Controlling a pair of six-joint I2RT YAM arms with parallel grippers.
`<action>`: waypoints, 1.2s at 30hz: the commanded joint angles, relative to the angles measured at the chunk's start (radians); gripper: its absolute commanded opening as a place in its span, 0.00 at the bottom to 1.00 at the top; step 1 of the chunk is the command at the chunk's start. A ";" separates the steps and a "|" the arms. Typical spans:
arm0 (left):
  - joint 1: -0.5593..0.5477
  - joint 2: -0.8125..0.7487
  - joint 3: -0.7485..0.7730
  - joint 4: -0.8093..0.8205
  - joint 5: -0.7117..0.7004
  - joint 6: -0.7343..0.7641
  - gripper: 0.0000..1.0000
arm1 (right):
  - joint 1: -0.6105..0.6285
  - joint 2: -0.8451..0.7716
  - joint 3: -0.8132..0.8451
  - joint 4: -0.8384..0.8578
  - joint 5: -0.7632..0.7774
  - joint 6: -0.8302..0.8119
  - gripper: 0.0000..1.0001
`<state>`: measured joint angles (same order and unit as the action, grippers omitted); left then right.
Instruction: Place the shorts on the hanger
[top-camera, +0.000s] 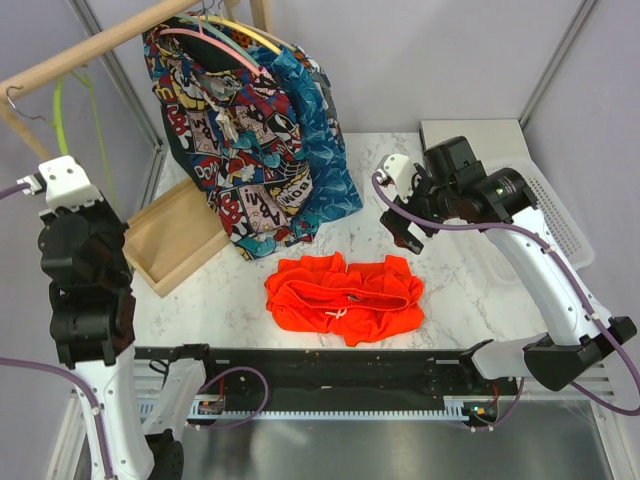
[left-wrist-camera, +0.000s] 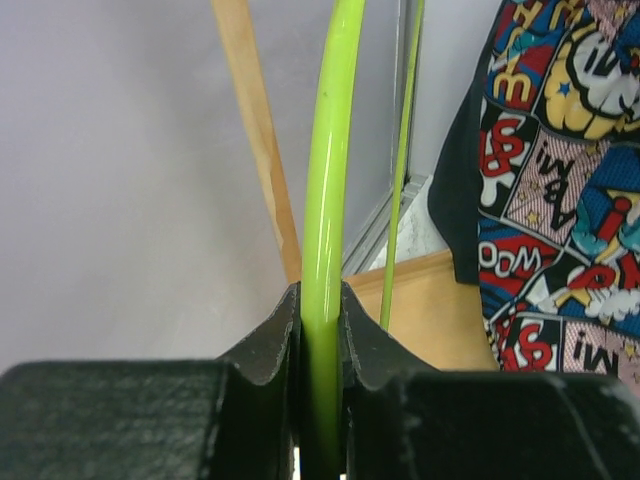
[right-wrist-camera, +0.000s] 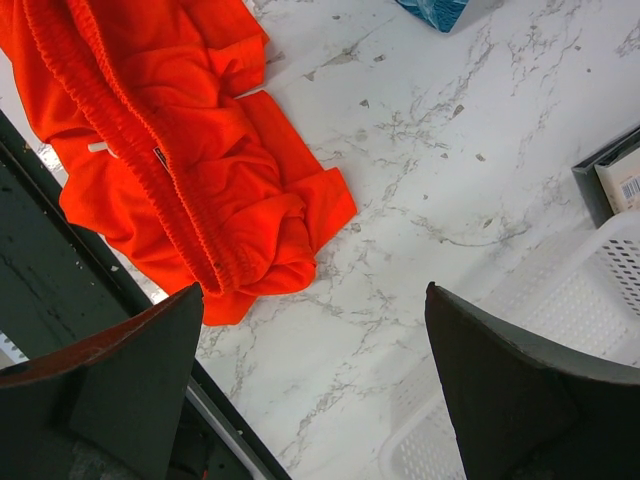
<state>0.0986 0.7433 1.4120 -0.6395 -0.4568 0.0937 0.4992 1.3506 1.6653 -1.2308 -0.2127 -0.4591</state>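
The orange-red shorts lie crumpled on the marble table near its front edge, with the white drawstring showing. They also fill the upper left of the right wrist view. The lime-green hanger hangs from the wooden rail at the far left. My left gripper is raised there. In the left wrist view it is shut on a bar of the hanger. My right gripper is open and empty above the table, just right of the shorts, and its jaws stand wide apart in the right wrist view.
A comic-print garment and a blue patterned garment hang from the wooden rail on pink and yellow hangers. A wooden tray sits at the left. A white basket sits at the right.
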 joint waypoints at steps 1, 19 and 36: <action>0.000 -0.077 -0.016 -0.110 0.015 -0.006 0.02 | -0.002 -0.011 0.050 0.025 -0.020 0.019 0.98; 0.006 -0.410 -0.078 -0.645 0.663 0.263 0.02 | 0.277 0.047 0.152 0.638 -0.064 0.217 0.98; 0.042 -0.362 -0.083 -0.898 1.418 0.817 0.02 | 0.420 -0.123 0.071 0.386 -0.189 -0.117 0.98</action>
<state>0.1177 0.2665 1.3933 -1.3666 0.7185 0.7311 0.9169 1.2770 1.6588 -0.6903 -0.3687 -0.4564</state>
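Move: The green hanger, already gripped at one shoulder by the left hand beside the rod, has its middle roughly 54 cm to the right hand's left, 5 cm ahead and 22 cm above. From the left hand the red shorts lie some 42 cm to the right, 3 cm back and 44 cm below, with the wooden tray about 10 cm to the right, 9 cm ahead and also 44 cm below. From the right hand those shorts are about 13 cm left, 8 cm back, 26 cm below. The green hanger, still pinched in the left fingers, is carried away from the rod: first back and down, then swept right, some 19 cm right, 17 back and 11 down overall, while that wrist turns about 70 degrees clockwise and tilts its left side up. Meanwhile the wide-open right hand goes left and up about 16 cm towards the hanger's free end, tilting, then eases back and slightly down. ##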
